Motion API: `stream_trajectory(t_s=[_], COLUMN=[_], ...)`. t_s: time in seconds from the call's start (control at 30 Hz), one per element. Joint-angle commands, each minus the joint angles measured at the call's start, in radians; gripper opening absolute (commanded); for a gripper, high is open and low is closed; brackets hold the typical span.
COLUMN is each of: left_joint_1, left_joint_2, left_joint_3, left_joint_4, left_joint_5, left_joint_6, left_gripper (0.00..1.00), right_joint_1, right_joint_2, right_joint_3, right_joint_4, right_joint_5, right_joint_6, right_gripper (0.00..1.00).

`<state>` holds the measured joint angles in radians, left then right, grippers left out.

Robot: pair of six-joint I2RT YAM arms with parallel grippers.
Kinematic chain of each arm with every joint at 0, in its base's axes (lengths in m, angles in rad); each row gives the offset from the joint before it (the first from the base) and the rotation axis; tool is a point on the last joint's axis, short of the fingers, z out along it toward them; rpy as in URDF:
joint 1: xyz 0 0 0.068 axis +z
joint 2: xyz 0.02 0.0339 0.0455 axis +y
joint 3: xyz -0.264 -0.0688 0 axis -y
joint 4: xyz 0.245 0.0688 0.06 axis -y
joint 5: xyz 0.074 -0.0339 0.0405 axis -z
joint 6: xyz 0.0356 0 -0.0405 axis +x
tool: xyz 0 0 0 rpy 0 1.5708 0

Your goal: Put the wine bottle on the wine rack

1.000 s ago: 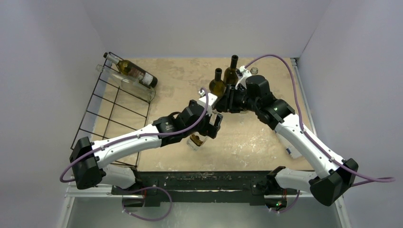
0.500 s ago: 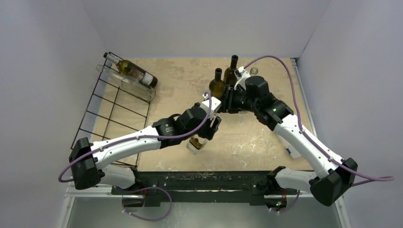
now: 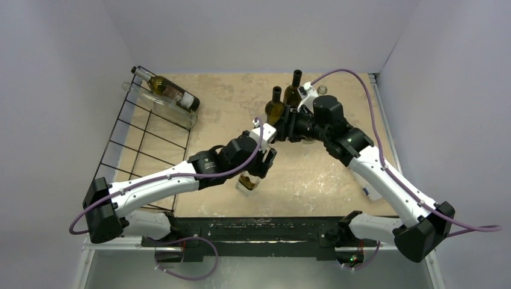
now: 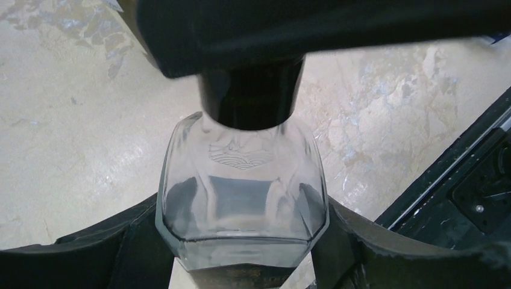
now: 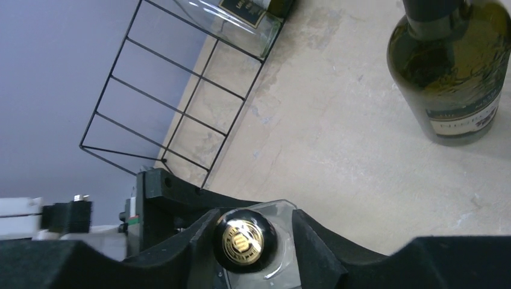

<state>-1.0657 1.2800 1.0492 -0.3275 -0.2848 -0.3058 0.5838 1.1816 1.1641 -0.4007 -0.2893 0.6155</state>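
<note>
A clear glass wine bottle [image 3: 246, 182] with a black capsule on its neck is held tilted above the middle of the table. My left gripper [image 3: 263, 164] is shut on its body; in the left wrist view both fingers press the glass sides of the bottle [image 4: 241, 198]. My right gripper [image 3: 282, 127] stands around the neck end. In the right wrist view the black, gold-stamped cap [image 5: 243, 241] sits between its fingers, with a gap on the right side. The black wire wine rack [image 3: 144, 144] lies along the left edge and also shows in the right wrist view [image 5: 175, 114].
Two bottles lie on the rack's far end, one dark [image 3: 173, 94] and one clear [image 3: 164, 108]. Two dark green bottles [image 3: 275, 108] [image 3: 294, 90] stand at the back middle beside my right gripper; one shows in the right wrist view [image 5: 455, 78]. The walls are close on both sides.
My left arm has drawn slightly left and nearer with the clear bottle. My right gripper has barely moved. The bottle's base has barely moved.
</note>
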Motion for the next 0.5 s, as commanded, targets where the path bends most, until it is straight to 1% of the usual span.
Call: stream_trajectory(t_s=[0.0,0.07,0.2,0.3,0.47], left_joint_1=[0.015,0.015,0.015,0.015,0.016], left_joint_2=[-0.053,-0.057,-0.065,-0.076,-0.106], left_joint_3=[0.011,0.009,0.005,-0.001,-0.025], left_joint_4=[0.045,0.043,0.040,0.037,0.032], left_joint_5=[-0.025,-0.028,-0.033,-0.045,-0.070], left_joint_6=[-0.009,-0.009,-0.003,-0.006,-0.019], left_gripper=[0.00,0.00,0.00,0.00,0.00], right_joint_1=[-0.005,-0.005,-0.006,-0.005,-0.005], right_joint_2=[-0.053,-0.054,-0.057,-0.066,-0.115], right_joint_3=[0.028,0.028,0.033,0.035,0.033], right_joint_4=[0.085,0.082,0.075,0.072,0.043], right_joint_5=[-0.014,-0.013,-0.007,-0.006,0.117], right_joint_6=[0.017,0.015,0.012,0.008,0.013], right_gripper=[0.58,0.66,0.77,0.81,0.84])
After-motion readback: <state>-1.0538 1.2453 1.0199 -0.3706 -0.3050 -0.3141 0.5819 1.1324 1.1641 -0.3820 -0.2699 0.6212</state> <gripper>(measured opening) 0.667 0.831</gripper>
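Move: The square wine bottle is in both hands: its body between the left fingers, its cap between the right, which are just loosening; its middle lies about 6 cm back, 5 cm left of and 10 cm below the right hand. The next free slot of the wine rack is some 38 cm left, 15 cm ahead and 8 cm below the left hand, with the racked clear bottle 8 cm beyond that slot. A dark standing bottle rises about 11 cm straight ahead of the right hand. The square bottle's body stays pinched in the left hand, which eases about 2 cm to its left, towards the rack, and sinks slightly early on. Meanwhile the right fingers spread wide from around the cap and let go as that hand lifts some 2 cm, up and away from the neck, barely tilting. ##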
